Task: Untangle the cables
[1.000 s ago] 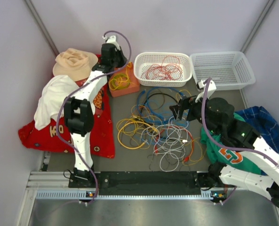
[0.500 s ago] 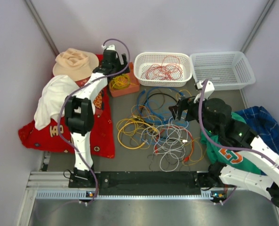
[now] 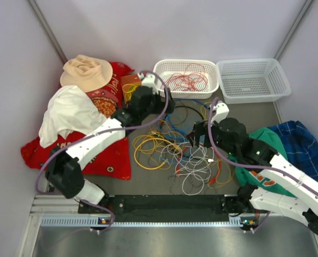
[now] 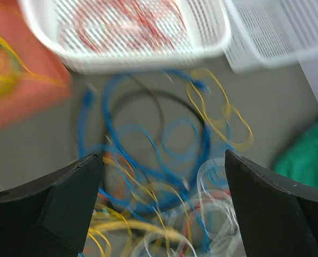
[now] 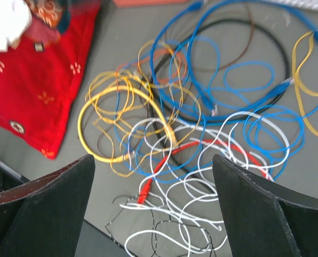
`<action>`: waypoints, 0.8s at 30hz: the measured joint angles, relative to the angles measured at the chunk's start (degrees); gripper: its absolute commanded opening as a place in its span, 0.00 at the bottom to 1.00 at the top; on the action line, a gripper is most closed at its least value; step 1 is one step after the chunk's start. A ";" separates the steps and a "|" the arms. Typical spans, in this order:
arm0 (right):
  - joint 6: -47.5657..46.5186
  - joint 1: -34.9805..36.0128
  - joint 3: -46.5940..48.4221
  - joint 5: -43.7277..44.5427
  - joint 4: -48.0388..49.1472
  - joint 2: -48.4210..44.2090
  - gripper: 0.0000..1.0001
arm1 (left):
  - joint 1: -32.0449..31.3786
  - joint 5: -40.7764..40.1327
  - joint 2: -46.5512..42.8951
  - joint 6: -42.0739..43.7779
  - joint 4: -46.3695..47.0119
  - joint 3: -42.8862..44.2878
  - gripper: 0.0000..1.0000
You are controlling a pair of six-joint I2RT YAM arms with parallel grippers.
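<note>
The cables point(image 3: 183, 142) lie in a loose tangle of yellow, blue, white, red and black loops on the grey table between both arms. My left gripper point(image 3: 168, 105) hovers over the pile's back left part. In the blurred left wrist view it point(image 4: 162, 155) is open above blue and yellow cables point(image 4: 148, 160), holding nothing. My right gripper point(image 3: 197, 138) hangs over the pile's right side. In its wrist view it point(image 5: 153, 158) is open and empty above white, red and yellow cables point(image 5: 191, 139). More red cables point(image 3: 186, 80) lie in the left white basket point(image 3: 160, 85).
An empty white basket point(image 3: 252, 80) stands at the back right. An orange box point(image 3: 131, 81) holding a yellow cable sits behind the left arm. A red cloth point(image 3: 113, 155), white cloth point(image 3: 67, 115) and hat point(image 3: 86, 72) lie left. Green point(image 3: 266, 179) and blue point(image 3: 303, 142) garments lie right.
My left gripper opened at the orange box, then swung right and toward me over the cable pile. The right gripper drifted slightly left and stayed open.
</note>
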 measured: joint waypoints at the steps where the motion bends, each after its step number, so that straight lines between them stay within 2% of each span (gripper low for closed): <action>1: 0.33 0.00 -0.68 -0.50 0.02 0.33 0.89 | -2.10 1.01 -1.75 -1.40 -0.17 -3.17 0.99; 3: 0.90 0.02 -1.66 -1.44 -0.07 0.68 0.89 | -4.00 2.99 -4.09 -4.00 -0.90 -9.55 0.99; 8: 2.38 0.02 -2.89 -2.34 -0.13 0.22 0.88 | -4.15 4.48 -11.89 -6.32 -4.96 -23.10 0.99; 9: 3.30 0.02 -3.45 -2.60 0.04 -0.85 0.88 | -4.26 4.55 -21.07 -6.36 -6.34 -28.37 0.99; 14: 4.79 0.02 -4.63 -3.04 0.00 -1.81 0.87 | -4.37 6.14 -32.13 -4.17 -4.26 -31.43 0.99; 18: 5.77 0.02 -5.14 -3.02 -0.33 -2.23 0.87 | -4.92 9.51 -33.86 0.79 -3.91 -33.94 0.99; 24: 6.64 0.04 -5.14 -1.77 -1.62 -5.09 0.86 | -7.41 8.59 -26.36 5.01 -9.49 -35.50 0.99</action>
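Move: The thick yellow cable's loop lies about 20 cm back and 4 cm left of the empty left hand, some 24 cm below it. The white cables lie about 7 cm farther back than that loop and 16 cm to its right; the blue cables are about 11 cm ahead of it and 9 cm right. From the right hand, the yellow loop is some 16 cm left, 5 cm back and 24 cm down. The left hand swings back about 18 cm and down some 13 towards the yellow cable, fingers staying open. ##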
